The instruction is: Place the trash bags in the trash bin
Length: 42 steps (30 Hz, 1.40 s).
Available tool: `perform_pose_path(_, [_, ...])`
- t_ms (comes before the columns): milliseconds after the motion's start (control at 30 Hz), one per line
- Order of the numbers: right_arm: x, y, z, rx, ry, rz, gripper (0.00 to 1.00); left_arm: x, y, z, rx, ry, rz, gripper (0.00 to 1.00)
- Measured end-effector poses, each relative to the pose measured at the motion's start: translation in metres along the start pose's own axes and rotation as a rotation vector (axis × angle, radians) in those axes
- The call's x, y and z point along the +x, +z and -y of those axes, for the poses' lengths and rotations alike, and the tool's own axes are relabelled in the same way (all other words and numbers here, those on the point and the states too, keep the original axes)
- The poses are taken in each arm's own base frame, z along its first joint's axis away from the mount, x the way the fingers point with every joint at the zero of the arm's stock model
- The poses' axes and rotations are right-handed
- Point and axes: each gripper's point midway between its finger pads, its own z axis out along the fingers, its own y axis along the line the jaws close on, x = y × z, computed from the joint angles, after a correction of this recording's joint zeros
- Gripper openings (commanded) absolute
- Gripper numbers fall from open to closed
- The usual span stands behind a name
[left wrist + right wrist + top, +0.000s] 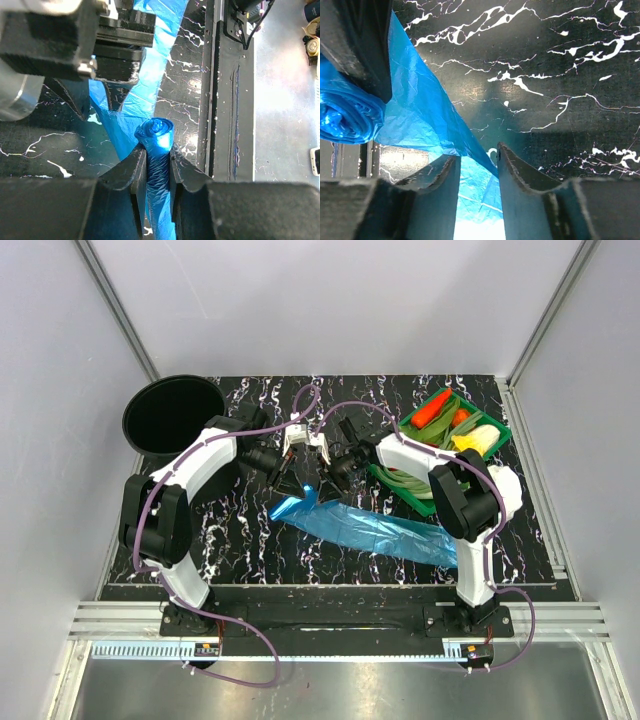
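Observation:
A blue trash bag (370, 530) lies partly unrolled across the black marbled table, its near end lifted between the two grippers. My left gripper (156, 152) is shut on the rolled end of the bag (155, 132), which pokes out past the fingertips. In the right wrist view that roll (345, 115) sits at the left, with the loose film (420, 115) running down between the fingers of my right gripper (476, 160). Its jaws stand apart around the film. The black trash bin (172, 415) stands at the far left corner, away from both grippers (285, 480) (322, 475).
A green tray (497, 421) of vegetables sits at the far right, beside the right arm's elbow. The table's front edge and a metal rail (230, 100) run well in front of the left gripper. White walls close in the back and sides.

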Motion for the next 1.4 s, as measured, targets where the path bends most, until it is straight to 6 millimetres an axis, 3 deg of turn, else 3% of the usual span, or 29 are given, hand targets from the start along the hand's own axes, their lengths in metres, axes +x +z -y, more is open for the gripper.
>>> perform_pose_path(233, [0.007, 0.003, -0.001, 0.001, 0.024, -0.005, 0.07, 0.0, 0.0, 0.0, 0.001, 0.0, 0.001, 0.0])
perform_pose_path(367, [0.011, 0.004, 0.0, 0.007, 0.036, -0.009, 0.0, 0.0, 0.0, 0.0, 0.0, 0.0, 0.002, 0.0])
perform_pose_path(1100, [0.015, 0.006, 0.008, 0.118, 0.287, -0.024, 0.0, 0.004, -0.004, -0.008, -0.098, 0.009, 0.075, 0.0])
perform_pose_path(1400, [-0.001, 0.006, 0.012, 0.139, 0.353, -0.003, 0.0, -0.008, -0.01, -0.005, -0.149, 0.072, 0.132, 0.0])
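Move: The edge of the trash bag sheet hanging from the roll already passes between the right hand's half-open fingers, about 1 cm below their middle point. From that hand the roll, held by the left hand, is some 4 cm back, 4 cm left and 4 cm higher; the loose sheet's middle lies roughly 9 cm back and 9 cm right on the table. From the left hand, the sheet edge is about 3 cm ahead, 5 cm right and 4 cm lower. Sinking about 1.5 cm, the right hand shuts its half-open fingers and pinches the sheet's edge beside the roll. It then twists some 20 degrees, mostly clockwise, easing forward and about 1 cm back up with the pinch kept. The left hand keeps its grip on the roll, edging 1 cm forward, dipping slightly, then rising as it turns about 10 degrees. ##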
